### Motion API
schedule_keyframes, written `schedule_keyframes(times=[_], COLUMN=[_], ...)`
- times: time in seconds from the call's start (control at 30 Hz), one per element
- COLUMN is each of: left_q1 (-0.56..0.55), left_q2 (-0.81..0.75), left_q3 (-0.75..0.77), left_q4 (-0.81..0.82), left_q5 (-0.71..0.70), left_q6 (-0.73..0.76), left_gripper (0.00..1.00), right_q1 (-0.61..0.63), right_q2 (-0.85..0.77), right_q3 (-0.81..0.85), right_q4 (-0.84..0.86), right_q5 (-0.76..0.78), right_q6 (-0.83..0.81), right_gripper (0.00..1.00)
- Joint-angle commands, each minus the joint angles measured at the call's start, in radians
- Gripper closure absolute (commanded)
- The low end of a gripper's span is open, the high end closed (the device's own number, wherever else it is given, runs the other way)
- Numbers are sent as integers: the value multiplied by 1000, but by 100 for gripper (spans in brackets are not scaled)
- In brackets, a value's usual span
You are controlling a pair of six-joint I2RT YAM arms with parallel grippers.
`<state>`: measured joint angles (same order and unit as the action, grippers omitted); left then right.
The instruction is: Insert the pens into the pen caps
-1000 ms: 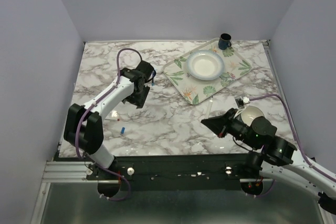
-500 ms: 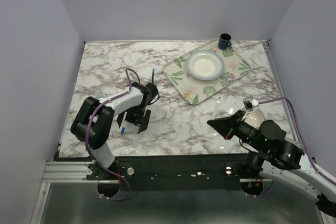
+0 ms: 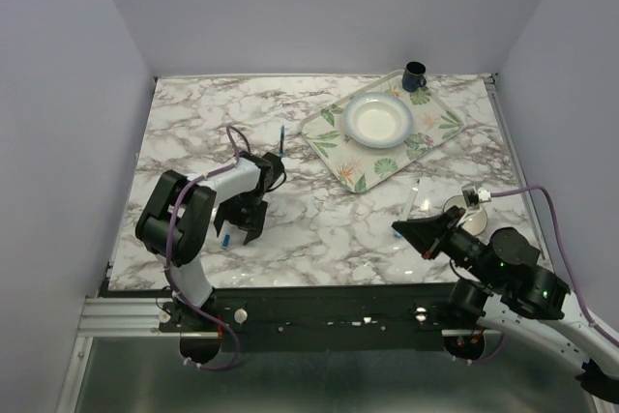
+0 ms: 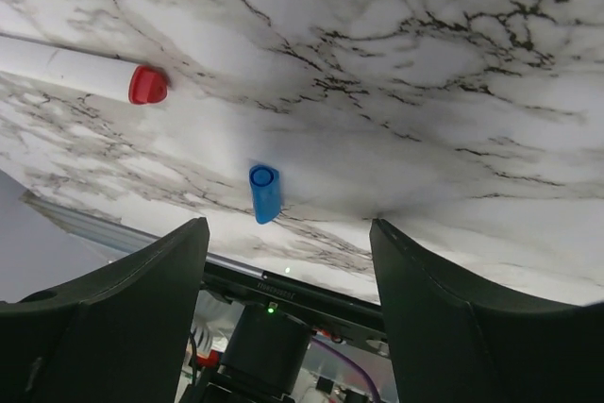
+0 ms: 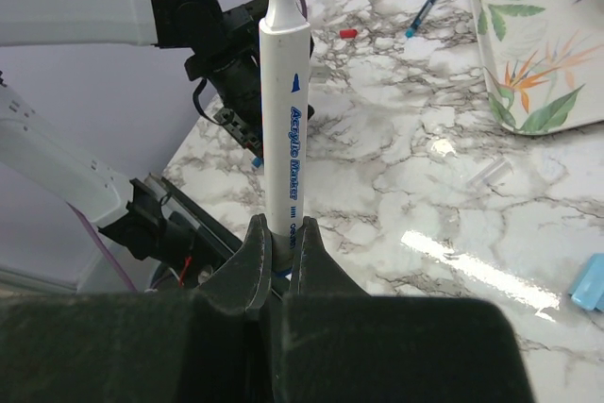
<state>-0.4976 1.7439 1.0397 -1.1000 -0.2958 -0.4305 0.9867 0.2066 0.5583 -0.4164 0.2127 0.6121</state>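
Observation:
My right gripper (image 5: 283, 233) is shut on the lower end of a white pen (image 5: 286, 110), which stands upright with its blue tip on top. In the top view this gripper (image 3: 414, 229) is at the near right. My left gripper (image 4: 286, 233) is open and hangs low over the marble. A blue pen cap (image 4: 263, 193) stands on its end just beyond the fingertips, with nothing between them. From above, the left gripper (image 3: 235, 232) is right beside that cap (image 3: 224, 239). A white pen with a red end (image 4: 146, 84) lies further left. A blue pen (image 3: 281, 137) lies mid-table.
A leaf-patterned tray (image 3: 426, 147) at the back right carries a white plate (image 3: 379, 119) and a dark blue mug (image 3: 414, 73). A small red piece (image 5: 348, 33) lies beyond the left arm. A light blue object (image 5: 590, 282) shows at the right edge.
The left gripper has come from mid-table toward the near edge and now sits over the blue cap. The right arm has drawn back to the right with the pen.

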Motion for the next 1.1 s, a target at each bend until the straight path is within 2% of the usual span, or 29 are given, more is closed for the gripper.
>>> schedule_keyframes(times=[0.0,0.13,0.47,0.63,0.8,0.97,1.07], left_q1=[37,63,114,120,120,120,120], left_q2=[8,17,46,72,81,101,114], left_q3=[-9,-10,-12,-10,-13,-18,-17], left_q4=[40,43,52,61,72,114,134], left_q5=[70,86,103,133,162,254,262], left_q6=[58,72,84,96,102,102,102], left_gripper=[23,31,34,39,55,57,58], right_q1=[0,0,0,0,0,0,-2], right_q2=[-22,-32,-44,-58,-59,-64,-55], right_q3=[28,26,29,26,25,20,34], right_q4=[-42,-48,-70,-81,-84,-73,-79], right_q5=[44,50,66,73,80,79,73], right_q6=[-12,-12,-15,-17,-14,-9,-11], right_gripper=[99,99,99,99,99,99,99])
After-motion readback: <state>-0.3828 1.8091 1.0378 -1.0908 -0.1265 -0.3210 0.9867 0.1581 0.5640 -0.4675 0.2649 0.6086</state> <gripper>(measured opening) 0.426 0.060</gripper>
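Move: The small blue pen cap lies just under the open left fingers, about 2 cm to that hand's left, 1 cm nearer the base and roughly 2 cm below. The marker's red end is about 5 cm ahead and 6 cm left of the hand, and the loose red cap is some 25 cm ahead with no sideways offset. From the right hand the blue pen cap is about 50 cm left, 5 cm ahead and 25 cm below. Down some 1.5 cm onto the blue pen cap, the left hand first edges left, then draws back towards the base and slightly right, its fingertips swinging about 10 degrees baseward and closer to vertical. The fingers close from about three quarters to under half open, the left one coming against the cap. The right hand keeps its pinch on the white pen, drifting right slightly. ##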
